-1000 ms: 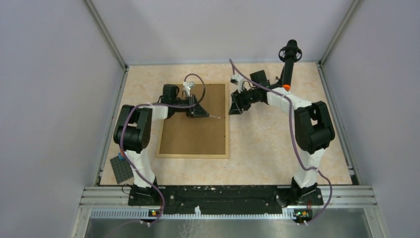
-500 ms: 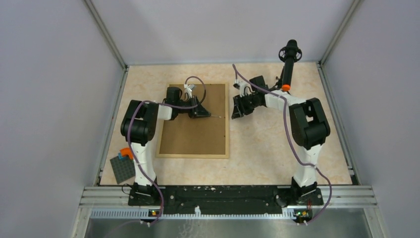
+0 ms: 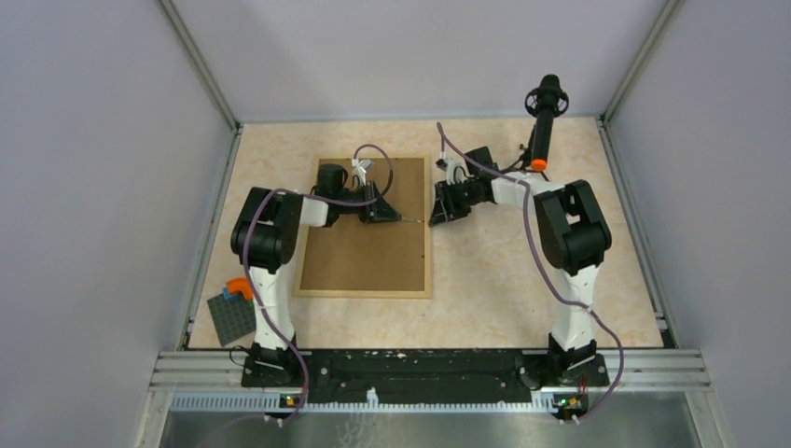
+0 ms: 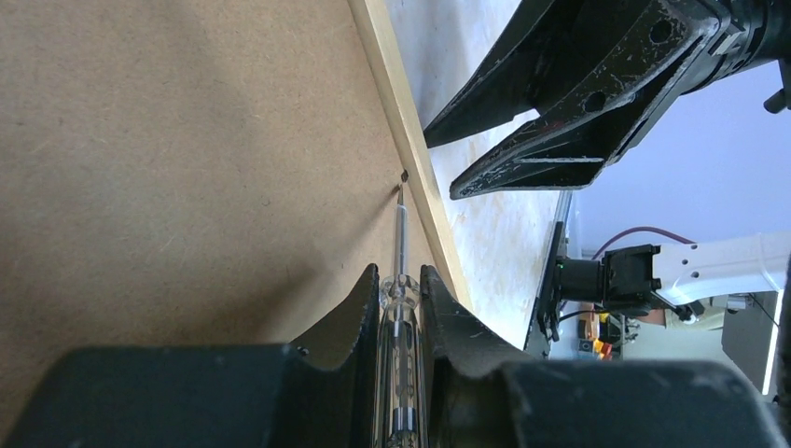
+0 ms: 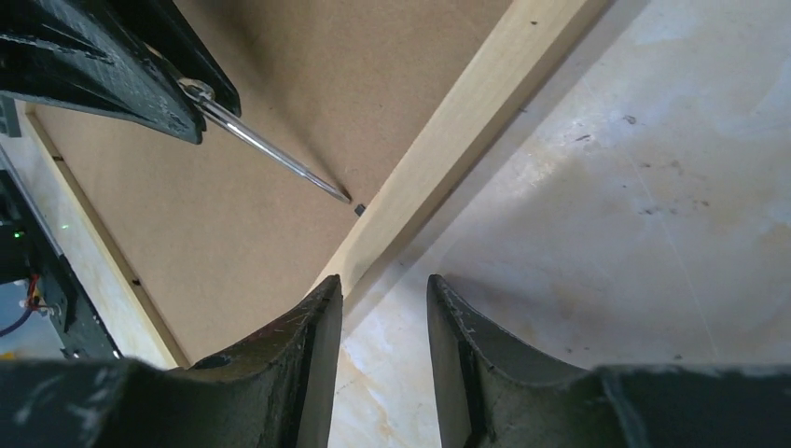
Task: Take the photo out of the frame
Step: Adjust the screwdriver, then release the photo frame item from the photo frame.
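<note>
The frame (image 3: pixel 428 252) lies face down, with its brown backing board (image 4: pixel 187 140) up and its light-wood edge (image 5: pixel 466 121) showing. The photo is hidden beneath the board. My left gripper (image 4: pixel 399 273) is shut on a clear-handled screwdriver (image 4: pixel 399 233). The screwdriver's tip rests at a small dark tab (image 4: pixel 405 175) beside the frame's right rail. My right gripper (image 5: pixel 383 285) is open and holds nothing. It hovers over the table just outside that rail, opposite the left gripper (image 3: pixel 390 215). From above, the right gripper (image 3: pixel 435 217) almost touches the frame edge.
A dark grey studded baseplate (image 3: pixel 230 319) with an orange and blue brick (image 3: pixel 239 288) sits at the front left. A black stand with an orange ring (image 3: pixel 544 121) rises at the back right. Enclosure walls bound the marbled table (image 3: pixel 494 271).
My right gripper has moved down beside the frame's right rail, and its jaws have narrowed. The left arm's elbow has swung right, while the screwdriver tip has stayed near the tab.
</note>
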`<state>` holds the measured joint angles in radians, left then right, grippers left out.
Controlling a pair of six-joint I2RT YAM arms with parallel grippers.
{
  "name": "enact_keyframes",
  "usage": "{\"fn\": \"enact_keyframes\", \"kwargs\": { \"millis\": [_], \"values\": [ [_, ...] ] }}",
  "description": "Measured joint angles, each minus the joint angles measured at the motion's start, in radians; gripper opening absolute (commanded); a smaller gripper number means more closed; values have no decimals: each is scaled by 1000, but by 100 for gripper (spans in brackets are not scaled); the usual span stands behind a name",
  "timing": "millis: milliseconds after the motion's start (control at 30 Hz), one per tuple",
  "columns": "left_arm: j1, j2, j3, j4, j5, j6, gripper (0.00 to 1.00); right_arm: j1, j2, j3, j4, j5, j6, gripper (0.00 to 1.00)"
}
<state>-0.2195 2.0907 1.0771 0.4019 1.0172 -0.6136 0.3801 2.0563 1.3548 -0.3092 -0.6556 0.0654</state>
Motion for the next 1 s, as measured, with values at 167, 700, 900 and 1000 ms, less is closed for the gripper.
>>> {"fn": "enact_keyframes", "kwargs": {
  "millis": [167,700,900,1000],
  "values": [
    [-6,10,3,6,11,-2,0,11,8,2,12,-5,19,34],
    [-4,46,23,27,36,-43,0,27,39,35,0,-11,46,10],
    [-8,46,26,32,40,-39,0,27,51,56,-25,-13,50,1],
    [-10,45,30,31,41,-34,0,27,58,71,-44,-13,51,0]
  ]
}}
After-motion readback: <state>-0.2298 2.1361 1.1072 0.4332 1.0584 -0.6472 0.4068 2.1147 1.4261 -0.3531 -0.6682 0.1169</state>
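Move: The black tab on the inner edge of the frame's right-hand rail lies about 5 cm to the right of the left hand, roughly 1 cm ahead and 3 cm lower; the rail itself is 6 cm to the right, and the frame's near right corner some 15 cm back. From the right hand that rail is about 2 cm to the left and slightly below, with the tab about 3 cm to the left, nearly level fore and aft. The screwdriver, still pinched in the left fingers, is eased scarcely 1 cm to the right, dipping slightly, until its tip bears on the black tab. Meanwhile the right hand slides about 1.5 cm left to the rail's outer side, half-closing its fingers, then stops with the fingertips braced against the rail opposite the screwdriver. ##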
